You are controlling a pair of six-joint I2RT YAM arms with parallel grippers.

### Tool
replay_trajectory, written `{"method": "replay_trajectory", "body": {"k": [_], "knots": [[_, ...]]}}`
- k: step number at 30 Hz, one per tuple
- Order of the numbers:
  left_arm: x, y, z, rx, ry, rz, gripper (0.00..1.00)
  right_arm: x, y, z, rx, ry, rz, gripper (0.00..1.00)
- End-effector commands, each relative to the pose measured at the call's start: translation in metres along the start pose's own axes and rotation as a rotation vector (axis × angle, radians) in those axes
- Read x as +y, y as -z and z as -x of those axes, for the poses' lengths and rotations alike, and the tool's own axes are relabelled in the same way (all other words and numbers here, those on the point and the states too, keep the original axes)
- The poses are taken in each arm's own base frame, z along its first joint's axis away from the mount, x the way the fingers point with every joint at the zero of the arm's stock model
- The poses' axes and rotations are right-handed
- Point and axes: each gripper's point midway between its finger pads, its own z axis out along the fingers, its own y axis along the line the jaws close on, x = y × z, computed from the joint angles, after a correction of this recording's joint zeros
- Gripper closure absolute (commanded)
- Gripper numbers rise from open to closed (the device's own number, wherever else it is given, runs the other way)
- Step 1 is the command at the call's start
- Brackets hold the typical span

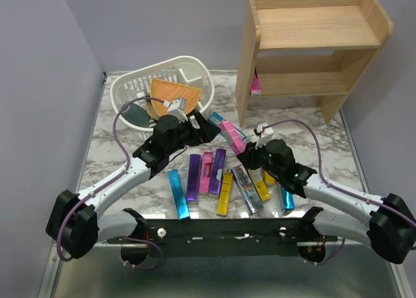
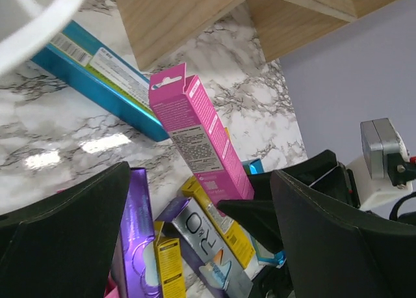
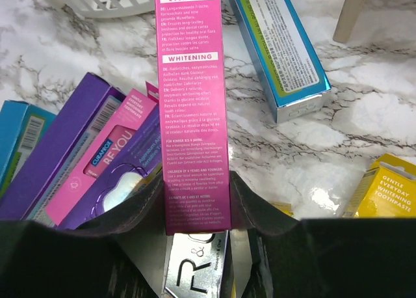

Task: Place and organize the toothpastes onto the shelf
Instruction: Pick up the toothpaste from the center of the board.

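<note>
My right gripper [image 1: 249, 153] is shut on a magenta pink toothpaste carton [image 1: 232, 135], holding it by its lower end, tilted up above the table; it also shows in the right wrist view [image 3: 194, 103] between the pads [image 3: 260, 210]. My left gripper [image 1: 205, 130] is open and empty just left of that carton, which the left wrist view [image 2: 195, 135] shows ahead of its wide jaws. Several cartons lie in a row at the table's front: blue [image 1: 177, 194], purple [image 1: 194, 176], pink [image 1: 206, 172], yellow [image 1: 225, 194], silver [image 1: 247, 189]. The wooden shelf [image 1: 312, 44] stands at the back right with one pink carton [image 1: 256, 84] on its lower tier.
A white slotted basket [image 1: 133, 84] with an orange wedge [image 1: 172, 90] stands at the back left, right behind my left gripper. A blue carton [image 2: 97, 77] lies on the marble between the basket and the shelf's left side panel [image 1: 246, 64].
</note>
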Motion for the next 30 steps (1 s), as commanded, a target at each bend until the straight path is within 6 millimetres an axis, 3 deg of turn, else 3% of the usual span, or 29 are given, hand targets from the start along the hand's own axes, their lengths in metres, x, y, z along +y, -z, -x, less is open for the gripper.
{"method": "replay_trajectory", "body": {"k": [1, 5, 9, 17, 30], "knots": [[-0.03, -0.023, 0.02, -0.123, 0.043, -0.059, 0.01, 0.019, 0.008, 0.024, -0.122, -0.042, 0.091, 0.61], [-0.036, -0.041, 0.013, -0.126, 0.083, -0.066, 0.01, 0.022, 0.009, 0.024, -0.133, -0.058, 0.111, 0.61], [-0.028, -0.058, 0.001, -0.123, 0.11, -0.024, 0.01, 0.023, 0.013, 0.027, -0.157, -0.073, 0.12, 0.6], [-0.023, -0.074, -0.011, -0.135, 0.202, -0.041, 0.07, 0.029, 0.013, 0.024, -0.152, -0.092, 0.153, 0.6], [-0.03, -0.076, -0.022, -0.112, 0.286, -0.086, 0.43, 0.022, 0.014, 0.024, -0.165, -0.094, 0.122, 0.6]]}}
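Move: The pink toothpaste, held up slantwise by its lower end in the right hand's fingers, has its middle about 9 cm to the left hand's right, level with it fore and aft, and some 5 cm lower. From the right hand, that middle is roughly 5 cm ahead, 3 cm left and 4 cm up. On the table 20 cm below the left hand lie the blue toothpaste, 7 cm ahead and 6 cm right, and a purple one, 8 cm back and 3 cm right. The left hand reaches about 7 cm to the right, with some 4 cm forward and a slight dip, bringing its wide-open fingers around the upper end of the pink toothpaste, then slows and closes them to a little over half open, one either side of the box, while its wrist rolls about 15 degrees, left side down. The right hand keeps its grip on the lower end and holds the box out to meet it, easing up some 2 cm and slightly back and left, with its own left side rising about 10 degrees. ##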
